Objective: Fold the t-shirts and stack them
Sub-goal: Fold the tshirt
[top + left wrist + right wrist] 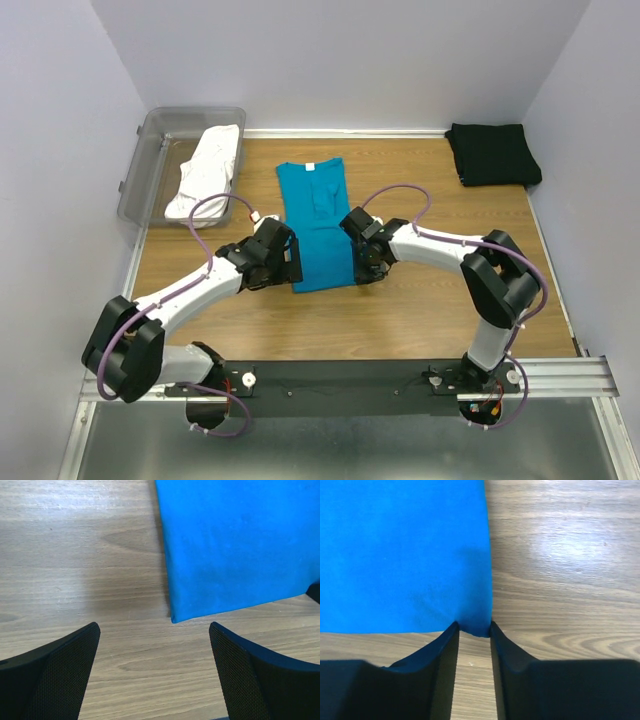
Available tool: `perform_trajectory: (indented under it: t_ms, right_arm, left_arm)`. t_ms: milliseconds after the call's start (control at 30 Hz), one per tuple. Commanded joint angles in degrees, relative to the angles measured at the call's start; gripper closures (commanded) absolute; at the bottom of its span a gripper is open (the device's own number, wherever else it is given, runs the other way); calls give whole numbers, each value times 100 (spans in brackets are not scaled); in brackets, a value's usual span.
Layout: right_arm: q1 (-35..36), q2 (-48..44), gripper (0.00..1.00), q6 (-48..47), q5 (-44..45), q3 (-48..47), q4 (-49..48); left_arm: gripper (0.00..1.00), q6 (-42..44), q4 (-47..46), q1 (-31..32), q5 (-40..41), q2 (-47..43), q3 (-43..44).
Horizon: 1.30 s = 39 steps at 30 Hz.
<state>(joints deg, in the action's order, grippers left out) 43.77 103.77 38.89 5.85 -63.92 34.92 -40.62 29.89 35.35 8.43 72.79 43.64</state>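
Note:
The teal-blue t-shirt (318, 225) lies as a long narrow strip on the middle of the table, collar at the far end. My left gripper (155, 630) is open and empty over bare wood, just short of the shirt's near left corner (210, 555). My right gripper (474, 627) is part open at the shirt's near right corner (405, 555), with the cloth between the fingertips. The black t-shirt (492, 153) lies folded at the far right. The white t-shirt (208, 172) is crumpled over the tub's edge at the far left.
A clear grey plastic tub (160, 140) stands at the far left corner. Walls close the table on the left, back and right. Both arms reach in toward the table's middle, on either side of the teal shirt.

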Motion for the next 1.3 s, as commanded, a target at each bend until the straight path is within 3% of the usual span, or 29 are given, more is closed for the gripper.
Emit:
perform_trajectory:
  t_ms: [0, 367, 433, 467, 567, 833, 1267]
  right_arm:
    - [106, 680, 63, 189, 294, 398, 367]
    - [106, 698, 62, -31, 452, 240, 376]
    - [106, 733, 69, -92, 461, 240, 376]
    - [106, 750, 81, -145, 470, 222, 376]
    - [106, 742, 99, -242, 461, 196, 375]
    - [106, 724, 99, -383, 426, 134, 367]
    - [106, 627, 99, -673, 470, 187, 323]
  left_arm:
    - [3, -130, 61, 86, 150, 121, -22]
    - [4, -314, 87, 296, 203, 393, 4]
    - [5, -350, 87, 367, 221, 525, 31]
    - [6, -376, 96, 402, 212, 621, 66]
    - [12, -499, 175, 455, 256, 762, 127]
    - [23, -719, 272, 692, 282, 1175, 417]
    - [31, -904, 456, 754, 397, 1913, 848]
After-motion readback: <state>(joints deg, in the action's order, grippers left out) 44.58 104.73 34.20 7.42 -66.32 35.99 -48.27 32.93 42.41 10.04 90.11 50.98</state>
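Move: The t-shirt's near left corner lies about 6 cm below the left gripper, some 3 cm to its right and 1 cm back; the collar is roughly 27 cm ahead of that gripper and 6 cm right, as low as the corner. The shirt's near right corner is already between the right fingertips, directly at the hand point. From the right gripper, the collar lies about 27 cm ahead and 8 cm left. Bring the left gripper down about 5 cm and 3 to 4 cm right onto the near left corner, easing slightly back first and then a little forward, tilting the fingers some 10 degrees nearer vertical and narrowing them by about a quarter to straddle it. Meanwhile hold the right gripper nearly in place and shut its half-open fingers, pinching the near right corner. ##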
